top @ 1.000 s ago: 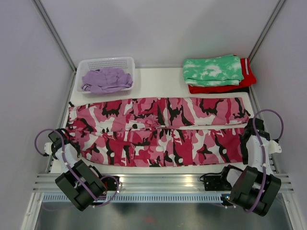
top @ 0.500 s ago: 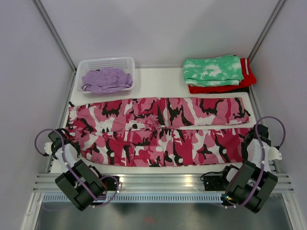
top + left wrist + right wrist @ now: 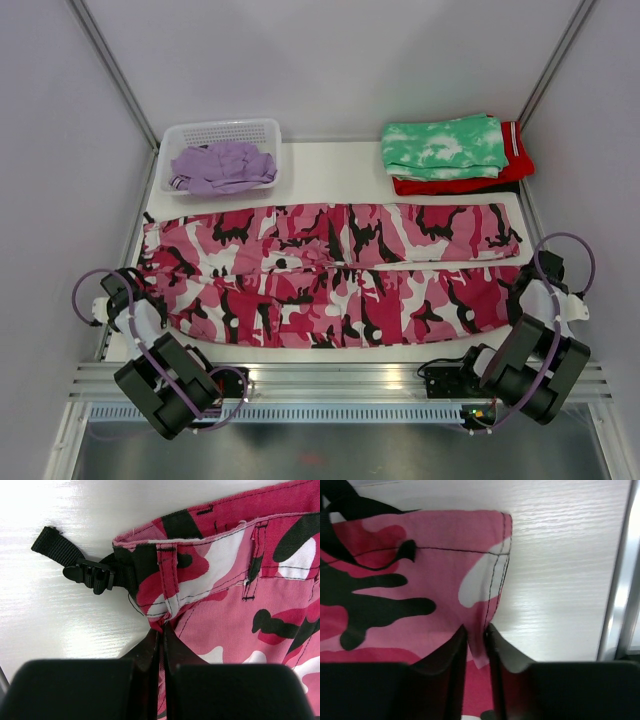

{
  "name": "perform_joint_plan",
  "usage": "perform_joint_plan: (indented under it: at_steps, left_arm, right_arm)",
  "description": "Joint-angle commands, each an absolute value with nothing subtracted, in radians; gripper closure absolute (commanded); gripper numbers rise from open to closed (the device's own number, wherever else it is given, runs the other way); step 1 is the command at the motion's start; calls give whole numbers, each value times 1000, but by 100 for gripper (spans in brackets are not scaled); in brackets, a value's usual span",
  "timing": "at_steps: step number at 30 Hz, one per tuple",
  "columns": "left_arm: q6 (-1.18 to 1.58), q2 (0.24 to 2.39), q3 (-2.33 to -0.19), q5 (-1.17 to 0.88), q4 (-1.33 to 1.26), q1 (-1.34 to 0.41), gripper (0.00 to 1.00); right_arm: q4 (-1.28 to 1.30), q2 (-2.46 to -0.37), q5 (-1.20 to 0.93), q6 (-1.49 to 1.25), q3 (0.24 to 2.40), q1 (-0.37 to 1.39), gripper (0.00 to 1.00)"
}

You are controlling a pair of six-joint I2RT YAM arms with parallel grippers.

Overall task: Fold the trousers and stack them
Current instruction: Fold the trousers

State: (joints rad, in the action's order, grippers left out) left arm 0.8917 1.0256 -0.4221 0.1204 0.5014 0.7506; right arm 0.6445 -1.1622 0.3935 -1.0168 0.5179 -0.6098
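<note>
The pink, white and black camouflage trousers (image 3: 330, 275) lie spread flat across the table, waist at the left, leg hems at the right. My left gripper (image 3: 140, 300) is shut on the waistband's near corner (image 3: 167, 607), beside a black buckle strap (image 3: 85, 572). My right gripper (image 3: 527, 290) sits at the near leg's hem corner. Its fingers (image 3: 460, 645) stand close together, with a fold of the stitched hem (image 3: 495, 580) pinched between them. The lilac trousers (image 3: 222, 166) lie crumpled in the white basket (image 3: 220, 127) at the back left.
A folded green-and-white tie-dye garment (image 3: 445, 145) rests on a folded red garment (image 3: 520, 160) at the back right. Metal frame rails (image 3: 330, 380) run along the table's near edge and both sides. Bare white tabletop (image 3: 560, 555) lies right of the hem.
My right gripper has shifted slightly right, and its jaws have closed from wide open onto the hem. The left arm and the trousers have not moved.
</note>
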Motion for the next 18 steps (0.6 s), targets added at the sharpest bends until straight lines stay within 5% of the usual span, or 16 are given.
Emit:
perform_joint_plan:
  at_steps: [1, 5, 18]
  left_arm:
    - [922, 1043, -437, 144, 531, 755, 98]
    - [922, 1048, -468, 129, 557, 755, 98]
    - [848, 939, -814, 155, 762, 753, 98]
  right_arm:
    - [634, -1204, 399, -1008, 492, -623, 74]
    - [626, -1177, 400, -1011, 480, -623, 100]
    - [583, -1140, 376, -798, 695, -496, 100]
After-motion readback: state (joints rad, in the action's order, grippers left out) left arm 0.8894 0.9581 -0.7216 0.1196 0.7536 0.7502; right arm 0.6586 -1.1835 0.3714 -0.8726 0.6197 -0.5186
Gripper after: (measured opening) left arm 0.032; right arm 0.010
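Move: The near leg's side edge, close to its hem, lies right between the right hand's half-open fingers; the far leg's outer hem corner is some 25 cm ahead of it and 3 cm left, the green cloth about 38 cm ahead and 16 cm left. The left hand already holds the waist's near corner; the waist's far corner lies about 21 cm straight ahead, the strap buckle 5 cm back and 4 cm left, the basket roughly 37 cm ahead and 17 cm right. The near leg's edge by the hem gets pinched as the right fingers finish closing on it, easing about 1 cm forward, then is drawn forward and up, some 2.5 cm each way, the wrist turning slightly counter-clockwise. The waist's near corner, still gripped by the left hand, is lifted some 9 cm, with a little forward and left travel towards the far side. ##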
